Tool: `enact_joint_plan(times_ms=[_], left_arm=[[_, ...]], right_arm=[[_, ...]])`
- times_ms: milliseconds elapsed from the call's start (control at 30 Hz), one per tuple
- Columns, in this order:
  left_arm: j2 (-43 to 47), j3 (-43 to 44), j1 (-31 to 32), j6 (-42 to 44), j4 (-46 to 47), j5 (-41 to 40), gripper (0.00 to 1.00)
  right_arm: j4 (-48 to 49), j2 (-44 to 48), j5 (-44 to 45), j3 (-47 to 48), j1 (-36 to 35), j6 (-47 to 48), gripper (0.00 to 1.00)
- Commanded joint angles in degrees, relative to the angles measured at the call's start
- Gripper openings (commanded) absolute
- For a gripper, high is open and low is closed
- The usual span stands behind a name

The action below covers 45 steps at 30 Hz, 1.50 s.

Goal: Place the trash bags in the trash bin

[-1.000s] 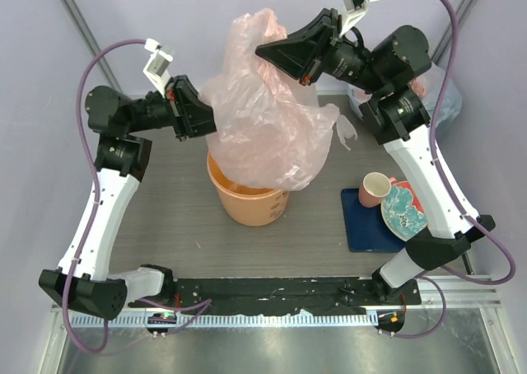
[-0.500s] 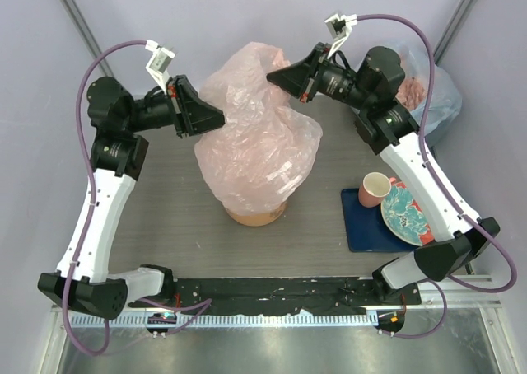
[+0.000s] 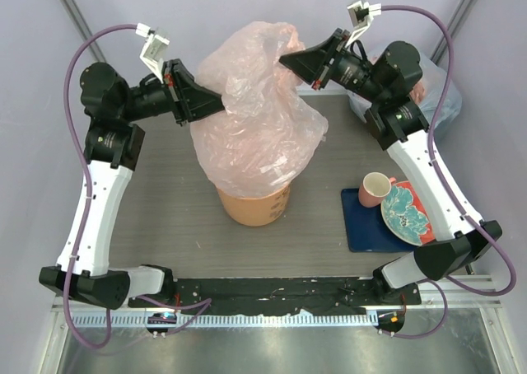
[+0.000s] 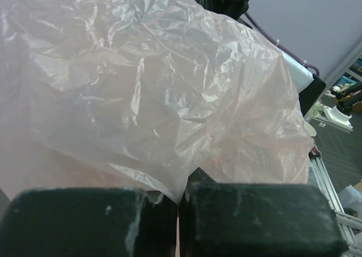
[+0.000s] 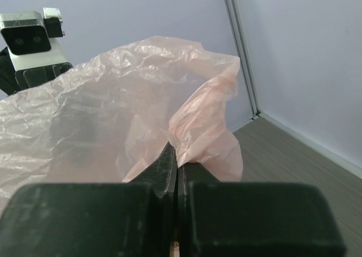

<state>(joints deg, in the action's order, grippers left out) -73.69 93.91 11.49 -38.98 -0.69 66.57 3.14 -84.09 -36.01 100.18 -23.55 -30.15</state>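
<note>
A crinkly pale-pink trash bag (image 3: 255, 119) hangs puffed up between both arms, its lower end draped over the mouth of the orange trash bin (image 3: 253, 206). My left gripper (image 3: 221, 105) is shut on the bag's left edge. My right gripper (image 3: 284, 61) is shut on its upper right edge. In the left wrist view the trash bag (image 4: 169, 93) fills the frame, and its film is pinched in the left gripper (image 4: 180, 199). In the right wrist view the right gripper (image 5: 177, 165) pinches a fold of the trash bag (image 5: 113, 121). The bin's rim is hidden under the bag.
A small pink cup (image 3: 375, 189) and a patterned plate (image 3: 405, 212) lie on a dark blue mat (image 3: 362, 226) at the right. A bluish-clear sack (image 3: 436, 94) stuffed with pink plastic sits in the back right corner. Walls stand close behind.
The right gripper has come down and both have spread, lowering the bag. It has puffed out and now covers the bin's mouth, which was partly open to view a second ago.
</note>
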Motion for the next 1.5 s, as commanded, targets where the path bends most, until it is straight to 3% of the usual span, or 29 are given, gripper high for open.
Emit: enact_joint_plan(times_ms=[0,167,267,433,700,833,1067,1233,1333,1400,1467], left_arm=[[1.1,-3.9,-0.1,12.2,-10.5,-5.3,0.0],[0.7,-7.7,2.6,31.0,-24.9,-15.5,0.0],[1.0,-10.1,6.7,37.2,-27.5,-22.6,0.0],[-0.4,-14.4,11.7,37.9,-28.6,-33.1,0.0],[-2.0,-23.4,14.4,37.0,-26.5,-36.5,0.02],[-1.2,-19.0,14.0,37.7,-28.2,-35.2,0.37],[1.7,-6.9,2.7,41.0,-41.0,-22.3,0.73],[4.6,-4.3,1.0,61.1,-58.1,-8.6,0.76],[6.5,-6.4,3.1,70.4,-65.5,-8.7,0.84],[7.6,-7.8,6.8,72.0,-65.9,-10.7,0.88],[8.5,-9.3,9.3,68.0,-60.2,-14.3,0.89]], right_arm=[[3.4,1.6,-0.5,0.3,1.9,1.4,0.01],[3.0,2.6,-0.7,-4.8,2.8,4.5,0.01],[3.0,2.4,-0.7,-6.6,2.9,6.2,0.01],[2.4,1.2,-1.5,-8.1,2.7,5.5,0.01],[3.9,0.3,-2.0,-9.4,0.7,3.0,0.01],[4.2,-0.1,-1.3,-9.4,-1.3,3.0,0.01],[4.2,-1.2,0.6,-7.3,-2.2,3.8,0.01],[4.3,-1.6,1.5,-7.4,-2.9,4.9,0.01],[4.9,-2.2,2.0,-6.7,-3.3,4.8,0.01],[4.9,-2.9,2.6,-6.1,-3.3,4.6,0.01],[5.4,-3.4,2.8,-5.6,-3.4,4.4,0.01]])
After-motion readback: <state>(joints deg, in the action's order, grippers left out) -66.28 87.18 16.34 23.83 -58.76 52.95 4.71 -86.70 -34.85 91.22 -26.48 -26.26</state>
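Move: Both hands still grip the pink trash bag high over the bin. The orange bin's middle lies about 6 cm ahead of the left hand, 3 cm to its right and some 40 cm below; from the right hand it is about 4 cm back, 7 cm left and 42 cm below. The mug stands level with the right hand, roughly 24 cm to its right; the clear bag of pink trash is about 27 cm ahead and 34 cm right. Down and slightly forward, the left hand carries its pinched part of the pink bag almost 30 cm towards the bin's mouth, tipping its left side up some 35 degrees. It opens and lets go there, rises about 12 cm, then draws back and left, fingers wide. The right hand keeps its pinch on the bag's top and sinks about 8 cm, ending slightly farther forward and left. ##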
